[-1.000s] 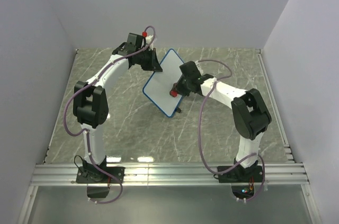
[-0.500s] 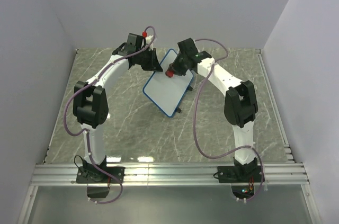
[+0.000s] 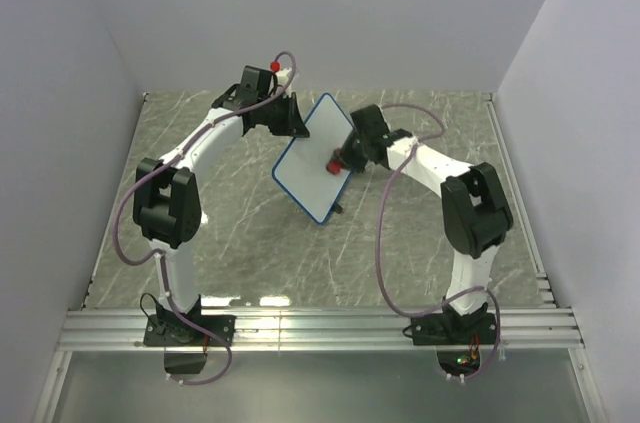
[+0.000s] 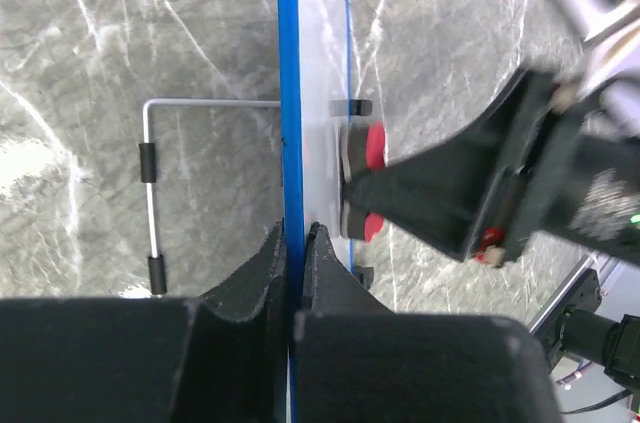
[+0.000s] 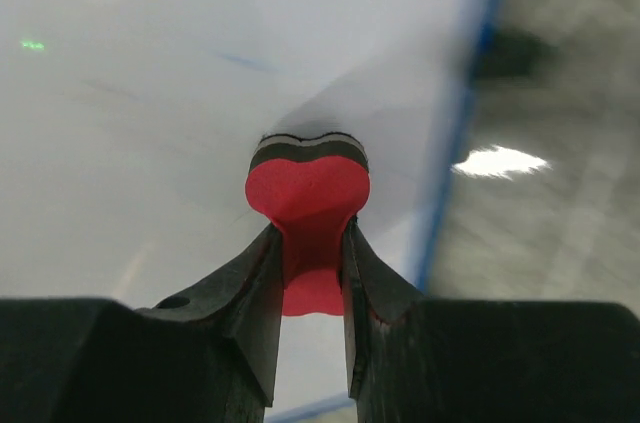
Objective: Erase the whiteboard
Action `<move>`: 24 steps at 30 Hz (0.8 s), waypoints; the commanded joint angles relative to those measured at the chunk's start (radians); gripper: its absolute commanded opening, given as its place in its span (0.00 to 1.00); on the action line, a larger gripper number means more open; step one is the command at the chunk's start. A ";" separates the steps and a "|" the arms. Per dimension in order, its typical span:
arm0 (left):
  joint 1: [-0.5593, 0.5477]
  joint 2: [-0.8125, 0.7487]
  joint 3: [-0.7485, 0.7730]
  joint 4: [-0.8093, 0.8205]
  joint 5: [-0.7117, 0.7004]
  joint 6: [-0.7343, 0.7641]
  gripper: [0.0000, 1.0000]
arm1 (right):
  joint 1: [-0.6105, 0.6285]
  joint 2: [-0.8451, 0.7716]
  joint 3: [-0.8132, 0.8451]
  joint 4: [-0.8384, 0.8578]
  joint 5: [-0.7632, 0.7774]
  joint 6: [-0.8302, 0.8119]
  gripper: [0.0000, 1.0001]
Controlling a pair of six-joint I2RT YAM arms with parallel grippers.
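Observation:
The whiteboard [image 3: 308,161] is white with a thin blue rim and stands tilted off the table. My left gripper [image 3: 291,125] is shut on its upper left edge; in the left wrist view the fingers pinch the blue rim [image 4: 290,93] edge-on. My right gripper [image 3: 338,162] is shut on a small red eraser [image 3: 333,167] by its narrow waist. The eraser [image 5: 308,188] presses its dark felt face against the white surface [image 5: 140,113] near the board's right edge. From the left wrist view the eraser [image 4: 375,146] shows against the board's face. I see no clear marks on the board.
The marble-patterned table [image 3: 230,233] lies under both arms, with grey walls on three sides. A thin wire stand [image 4: 150,193] with black sleeves sticks out behind the board. A metal rail [image 3: 320,328] runs along the near edge by the arm bases.
My right gripper swept the eraser up into the board's upper half, then back down toward its right middle. The left gripper kept hold; the board shifted slightly.

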 commanded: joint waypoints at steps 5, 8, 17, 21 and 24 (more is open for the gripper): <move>-0.060 0.021 -0.075 -0.157 -0.137 0.104 0.10 | -0.084 -0.311 -0.263 -0.010 0.121 -0.060 0.00; -0.060 0.005 -0.094 -0.139 -0.154 0.094 0.28 | -0.087 -0.356 -0.298 -0.068 0.178 -0.121 0.00; -0.060 -0.012 -0.118 -0.145 -0.175 0.082 0.41 | -0.087 -0.339 -0.358 -0.137 0.269 -0.163 0.37; -0.060 -0.050 -0.118 -0.150 -0.194 0.070 0.44 | -0.087 -0.350 -0.366 -0.171 0.303 -0.184 1.00; -0.061 -0.084 -0.092 -0.176 -0.232 0.067 0.59 | -0.087 -0.385 -0.370 -0.180 0.295 -0.209 1.00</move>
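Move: My right hand has the eraser between its fingers on the whiteboard; the bare table spot where I set it down is about 11 cm to the right, 7 cm back and 8 cm below. The board's middle is some 4 cm to this hand's left and 3 cm lower, its upper black clip about 5 cm right and 3 cm back. From my left hand, gripping the board's left edge, the board's middle is about 4 cm right, 6 cm back and 6 cm below; the eraser is 7 cm right, 8 cm back. I finish the wipe by drawing the eraser back and to the right down the board, then lift it some 5 cm off past the right edge and sink again, about 13 cm right and 8 cm back in all, rolling about 20 degrees and opening wide to let the eraser go. Meanwhile my left hand sinks about 5 cm and eases back, opening halfway around the board's edge. ##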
